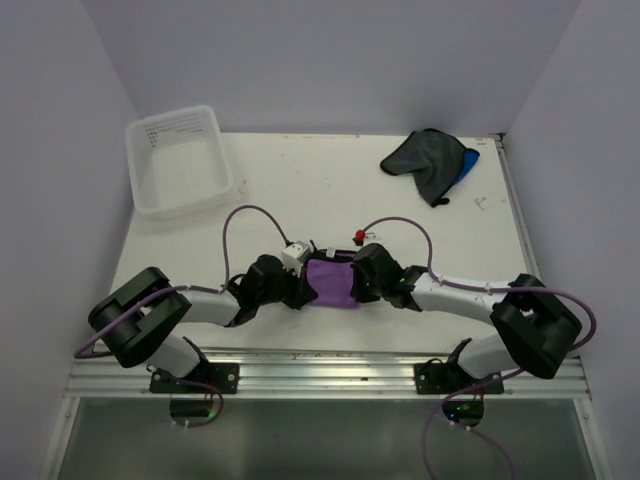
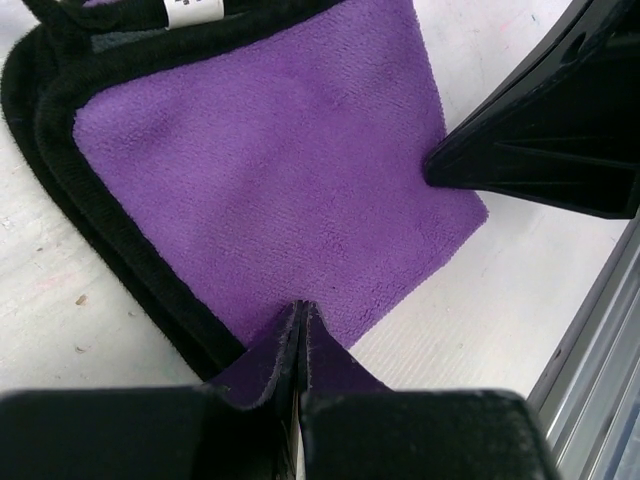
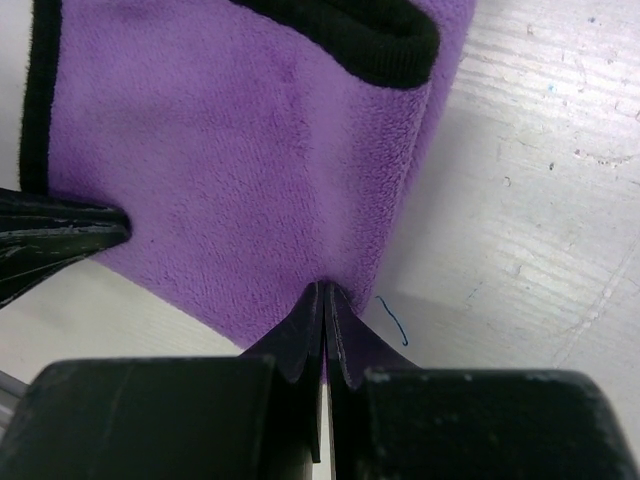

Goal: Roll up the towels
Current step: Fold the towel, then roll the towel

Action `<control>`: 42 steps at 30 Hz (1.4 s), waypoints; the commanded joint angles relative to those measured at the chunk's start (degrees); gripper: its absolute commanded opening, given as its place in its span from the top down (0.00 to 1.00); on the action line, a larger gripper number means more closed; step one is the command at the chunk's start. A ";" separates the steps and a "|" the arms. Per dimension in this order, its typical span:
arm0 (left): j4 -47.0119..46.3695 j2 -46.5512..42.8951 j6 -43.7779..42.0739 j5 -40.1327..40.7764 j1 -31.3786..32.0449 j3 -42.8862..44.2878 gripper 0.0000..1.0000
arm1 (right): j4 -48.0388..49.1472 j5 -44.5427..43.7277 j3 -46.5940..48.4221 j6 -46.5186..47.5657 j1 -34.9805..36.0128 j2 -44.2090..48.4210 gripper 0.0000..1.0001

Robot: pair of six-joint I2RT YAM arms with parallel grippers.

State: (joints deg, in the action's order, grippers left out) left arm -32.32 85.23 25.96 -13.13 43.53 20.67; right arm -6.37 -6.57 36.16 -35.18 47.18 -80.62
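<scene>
The purple towel point(image 1: 332, 283) lies folded near the table's front, its black hem point(image 2: 120, 260) doubled along one side. My left gripper point(image 1: 300, 290) is shut on its near edge, the tips point(image 2: 300, 312) pinching purple cloth. From the other side my right gripper point(image 1: 362, 285) is likewise shut on the purple towel point(image 3: 230, 160), its tips point(image 3: 325, 295) at the edge. Each wrist view shows the other gripper's finger point(image 2: 550, 130) point(image 3: 50, 240) touching the cloth. The dark grey towel point(image 1: 425, 158) lies crumpled at the back right, over the blue towel point(image 1: 467, 165).
A clear plastic tub point(image 1: 178, 160) stands at the back left. A small red thing point(image 1: 359, 237) is fixed to my right arm's wrist camera, by its cable. A metal rail point(image 1: 330, 365) runs along the table's front edge. White walls close in both sides.
</scene>
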 commanded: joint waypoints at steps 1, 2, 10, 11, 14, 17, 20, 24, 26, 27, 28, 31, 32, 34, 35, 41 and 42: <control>-1.87 0.55 1.38 2.32 0.07 -0.98 1.00 | 0.48 -2.48 -1.27 -1.91 -0.16 -1.20 1.00; -1.96 0.81 1.64 1.97 0.07 -0.80 1.00 | 0.48 -2.48 -1.36 -2.00 -0.24 -1.47 1.00; -3.37 3.01 3.93 0.47 0.07 -0.98 1.00 | 0.57 -1.52 0.05 -1.47 -0.24 -3.23 1.00; -3.28 2.84 3.93 0.29 0.07 -0.89 1.00 | 0.14 -1.52 0.48 -1.30 -0.24 -3.23 1.00; -3.10 1.78 3.93 0.12 0.07 -0.80 1.00 | -1.36 -1.08 2.15 -0.51 -0.16 -1.74 1.00; -2.23 0.20 3.84 0.29 0.07 -0.63 1.00 | -1.63 1.02 3.30 1.42 -0.16 1.50 1.00; 0.05 -1.99 3.58 1.08 0.07 0.16 1.00 | -1.36 1.73 4.18 3.71 -0.16 5.19 0.98; 3.22 -5.33 2.87 2.75 0.07 1.31 0.95 | -2.32 1.39 6.11 10.81 0.10 7.40 0.85; 5.06 -6.74 2.70 3.80 0.07 1.83 0.91 | -4.25 -2.64 6.90 14.15 2.29 7.58 0.83; 6.81 -8.66 2.52 4.85 -0.02 1.92 0.88 | -4.52 -6.14 7.17 17.22 3.17 7.58 0.82; 7.52 -9.81 2.43 6.52 0.06 1.92 0.84 | -4.44 -6.96 6.99 18.64 4.66 7.76 0.79; 9.72 -14.38 1.91 8.28 -0.29 2.27 0.67 | -3.04 -9.51 6.29 23.21 7.04 8.64 0.73; 10.68 -15.44 1.82 9.07 -0.37 2.36 0.63 | -2.51 -9.43 6.29 24.18 7.49 8.72 0.71; 13.06 -18.51 1.99 11.18 -0.46 2.54 0.59 | -2.07 -9.69 6.46 28.13 8.89 8.73 0.65; 13.76 -19.57 2.17 11.80 -0.72 2.45 0.58 | -1.81 -9.69 6.46 29.63 9.33 8.72 0.62; 19.13 -30.90 8.05 11.90 -6.34 -0.97 0.57 | 4.50 -0.50 2.18 38.76 10.39 9.51 0.53; 19.74 -34.13 8.49 11.46 -7.39 -2.20 0.56 | 6.00 0.15 0.68 39.48 10.91 10.04 0.53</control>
State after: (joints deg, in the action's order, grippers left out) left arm -15.68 56.86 31.07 -2.55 39.16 20.53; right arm -6.02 -11.22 40.03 -2.72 57.28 -72.97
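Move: Both my closed hands rest on the folded purple towel near its two near corners. From my left hand the towel's middle is about 5 cm ahead and 5 cm to the right; its hanging loop is roughly 14 cm ahead, level sideways, and its white label 11 cm ahead and 4 cm right. From my right hand the towel's middle is about 4 cm ahead and 6 cm left. All lie about a centimetre lower than the fingertips. I keep pressing the near corners with both sets of shut fingertips, almost still for about half a second, then come off. My right hand lifts first, rising some 6–7 cm, then stays level while easing about 3 cm left overall, turning some 30 degrees counter-clockwise and tipping its fingers up. My left hand climbs about 10 cm and swings left, away from the towel. Both grippers open about halfway. ##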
